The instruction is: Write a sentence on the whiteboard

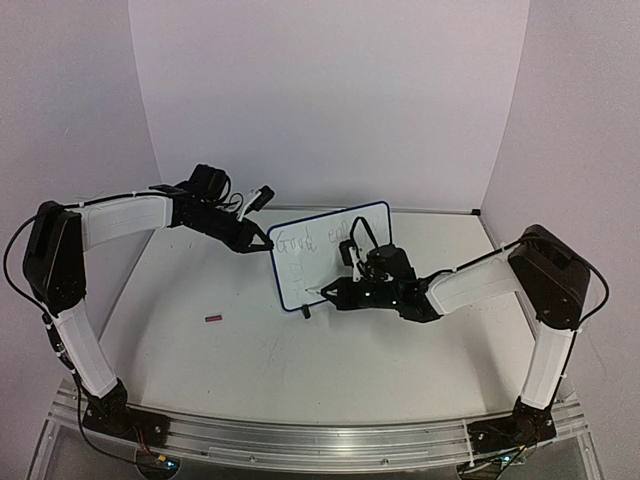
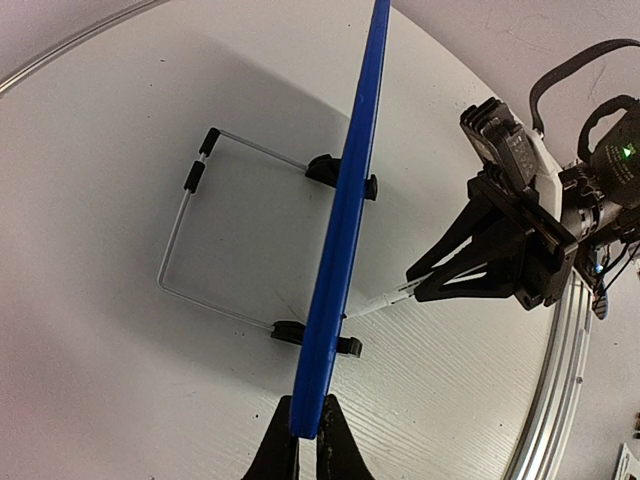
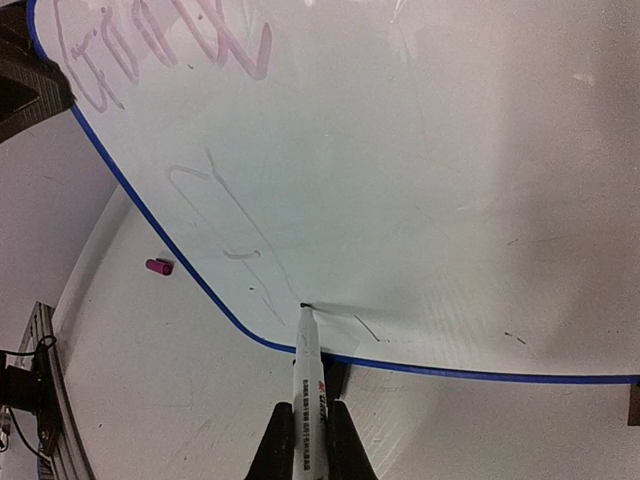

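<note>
The whiteboard stands upright on the table on two small black feet, its blue frame seen edge-on in the left wrist view. My left gripper is shut on the frame's upper left corner. My right gripper is shut on a white marker. The marker's tip touches the board's face low on the left. The sentence shows "Good" and the start of another word in the upper line, with only faint strokes below it.
A small pink marker cap lies on the table left of the board. A wire stand props the board from behind. White walls close in the back and sides. An aluminium rail runs along the near edge.
</note>
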You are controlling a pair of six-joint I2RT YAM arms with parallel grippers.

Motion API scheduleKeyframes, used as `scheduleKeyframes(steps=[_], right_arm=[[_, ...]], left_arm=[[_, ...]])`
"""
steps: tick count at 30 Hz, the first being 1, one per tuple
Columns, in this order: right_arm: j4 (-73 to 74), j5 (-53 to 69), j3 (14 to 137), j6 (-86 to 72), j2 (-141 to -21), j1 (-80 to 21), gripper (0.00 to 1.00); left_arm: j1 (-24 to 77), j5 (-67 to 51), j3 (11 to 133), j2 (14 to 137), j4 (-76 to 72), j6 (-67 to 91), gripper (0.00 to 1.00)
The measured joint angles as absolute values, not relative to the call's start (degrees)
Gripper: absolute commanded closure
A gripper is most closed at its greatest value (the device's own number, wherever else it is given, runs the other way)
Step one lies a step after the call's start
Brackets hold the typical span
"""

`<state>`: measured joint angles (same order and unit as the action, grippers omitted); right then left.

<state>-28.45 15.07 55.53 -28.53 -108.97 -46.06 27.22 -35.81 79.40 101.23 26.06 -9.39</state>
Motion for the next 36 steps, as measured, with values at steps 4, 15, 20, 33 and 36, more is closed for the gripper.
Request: scheduleKeyframes(steps=[4, 15, 20, 33, 36], right_arm=[[-28.6, 14.6, 55.2, -28.5, -108.9, -46.1, 1.0], [-27.8, 10.4, 51.7, -27.2, -102.4, -45.6, 1.0], [-28.4, 10.4, 50.3, -26.2, -96.6, -45.4, 1.0], [-30.0, 15.6, 50.3, -25.7, -97.7, -44.8, 1.0], [-30.0, 16.1, 50.6, -25.7, -99.5, -44.4, 1.0]], left_arm=[[27.2, -35.8, 79.4, 101.2, 26.1, -9.4, 1.0], [27.3, -35.8, 79.4, 101.3, 26.1, -9.4, 1.0], [27.4, -35.8, 79.4, 101.3, 26.1, -9.4, 1.0], [27.4, -35.8, 79.5, 101.3, 26.0, -9.4, 1.0], [27.5, -35.8, 79.5, 101.3, 26.0, -9.4, 1.0]])
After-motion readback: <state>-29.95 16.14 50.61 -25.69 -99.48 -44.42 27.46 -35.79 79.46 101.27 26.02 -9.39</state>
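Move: At the board's lower left, the marker in the right gripper is on the foot of a half-written letter's long stroke, about 3 cm ahead, 5 cm left and 3 cm below the hand. "Good" sits some 6 cm ahead, 7 cm left and 8 cm above; the board's left foot is about 3 cm ahead, 5 cm left and 8 cm below. From the left hand, that stroke foot lies about 8 cm right, 4 cm back and 9 cm lower. Finishing the stroke, the right hand keeps its marker hold and draws the tip a short way to the right along the whiteboard, then comes off and rises about 8 cm, drifting right some 3 cm in all as the wrist tips the marker up roughly 10 degrees. It then sinks back by a couple of centimetres. The left gripper stays closed on the board's upper left edge. ##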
